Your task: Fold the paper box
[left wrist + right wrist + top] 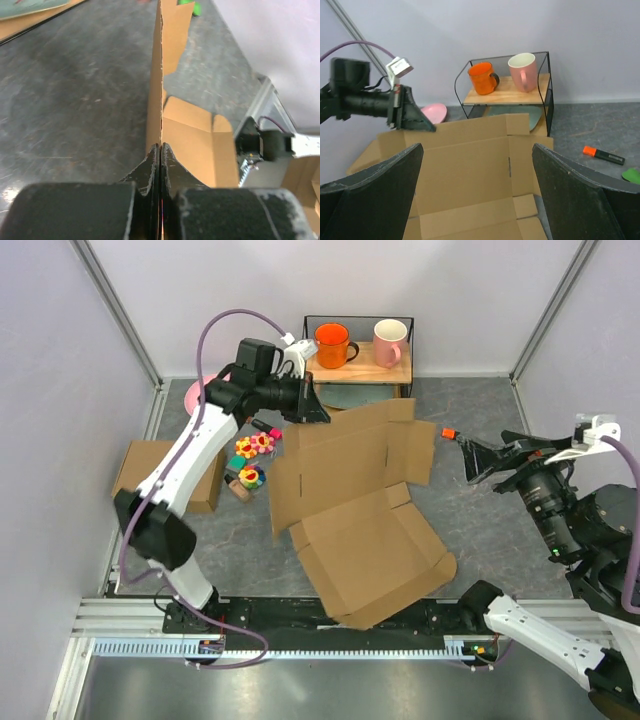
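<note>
The paper box (350,510) is a brown die-cut cardboard sheet lying mostly unfolded in the middle of the table, its far panel tilted up. My left gripper (318,412) is at the sheet's far left corner, shut on the raised flap's edge. The left wrist view shows the thin cardboard edge (161,75) running straight up from between the closed fingers (150,167). My right gripper (468,455) hovers just right of the sheet, wide open and holding nothing. Between its fingers the right wrist view looks across the sheet (465,170).
A second brown box (165,475) sits at the left. A wire shelf (400,365) at the back holds an orange mug (332,344) and a pink mug (389,341). A pink plate (434,112), small toys (252,452) and an orange-capped marker (449,432) lie around the sheet.
</note>
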`<state>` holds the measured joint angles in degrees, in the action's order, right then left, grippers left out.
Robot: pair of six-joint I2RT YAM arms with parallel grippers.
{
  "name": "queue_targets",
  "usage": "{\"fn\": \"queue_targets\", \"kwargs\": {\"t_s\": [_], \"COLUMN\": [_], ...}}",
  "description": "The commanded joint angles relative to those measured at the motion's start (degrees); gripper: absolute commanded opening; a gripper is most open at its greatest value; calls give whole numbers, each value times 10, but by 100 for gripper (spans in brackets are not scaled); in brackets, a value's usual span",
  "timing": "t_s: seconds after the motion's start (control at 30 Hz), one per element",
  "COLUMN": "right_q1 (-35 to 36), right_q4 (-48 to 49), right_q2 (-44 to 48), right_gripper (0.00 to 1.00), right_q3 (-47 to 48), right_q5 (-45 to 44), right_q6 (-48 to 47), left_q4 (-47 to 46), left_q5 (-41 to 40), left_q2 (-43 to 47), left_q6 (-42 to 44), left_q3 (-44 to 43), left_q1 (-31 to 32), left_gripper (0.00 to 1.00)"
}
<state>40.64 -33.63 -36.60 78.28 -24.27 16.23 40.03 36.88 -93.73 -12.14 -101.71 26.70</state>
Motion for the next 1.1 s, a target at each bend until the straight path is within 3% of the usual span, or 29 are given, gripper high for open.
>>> {"fn": "queue_targets", "kwargs": {"t_s": [0.0, 0.03, 0.13, 0.2, 0.27, 0.3, 0.33, 0.47, 0.5, 0.67, 0.73, 0.83, 1.0, 1.07], "right_q1": [0, -1, 0, -1, 0, 0, -1, 0, 0, 0, 0, 0, 0, 0], "right_q4": [6, 7, 9, 14, 20, 27, 31, 50, 58, 84, 91, 98, 120, 121], "right_q2": [0, -1, -3, -3, -1, -1, -1, -8, -9, -19, -25, -34, -45, -50], "right_gripper": [98, 98, 98, 98, 98, 98, 98, 98, 98, 98, 98, 98, 98, 98], "right_q3": [-21, -27, -40, -49, -66, -73, -86, -116, -123, -161, -170, -180, -202, -204], "right_q5": [-5, -6, -6, -6, -4, -2, 0, 13, 12, 18, 25, 37, 55, 63], "right_q6": [-16, -19, -23, -22, -17, -12, -10, 1, 4, 24, 29, 37, 57, 60], "left_q4": [-45, -36, -30, -43, -83, -93, -101, -117, -136, -173, -218, -265, -268, -312], "left_q5": [14, 10, -58, -119, -162, -214, -239, -302, -312, -438, -454, -456, -508, -505], "left_q2": [-62, -78, -95, -66, -30, 4, 26, 113, 137, 316, 368, 435, 433, 420], "left_q6": [-13, -10, -4, -10, -20, -31, -35, -88, -135, -332, -408, -476, -534, -546], "left_q3": [-65, -88, -99, -85, -37, -18, 11, 97, 127, 428, 553, 658, 722, 743], "left_q1": [-42, -44, -47, -52, -56, -58, -58, -58, -53, -24, -17, -10, -1, -1], "left_gripper": [5, 14, 25, 29, 44, 54, 99, 100, 100, 100, 100, 100, 100, 100]}}
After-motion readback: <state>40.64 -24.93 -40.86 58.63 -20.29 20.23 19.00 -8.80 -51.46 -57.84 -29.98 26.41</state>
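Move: The left hand pinches the top edge of the standing panel; the spot where that edge is to lie is some 26 cm below, 3 cm ahead and 3 cm left. The shelf stands about 12 cm ahead and 6 cm right, its middle 16 cm lower; the flower toys are 15 cm left, 2 cm ahead, near table height. From the right hand, the standing panel's middle lies 9 cm ahead, 14 cm left, 31 cm below. The left hand carries the pinched panel edge about 8 cm forward and 6 cm down over the table, then opens wide, lets go of it and lifts back and to the left before sinking open beside the sheet's left part, turning some 60 degrees counter-clockwise. Meanwhile the open right hand sinks about 12 cm, easing left and forward towards the sheet with its fingers tipping down. ##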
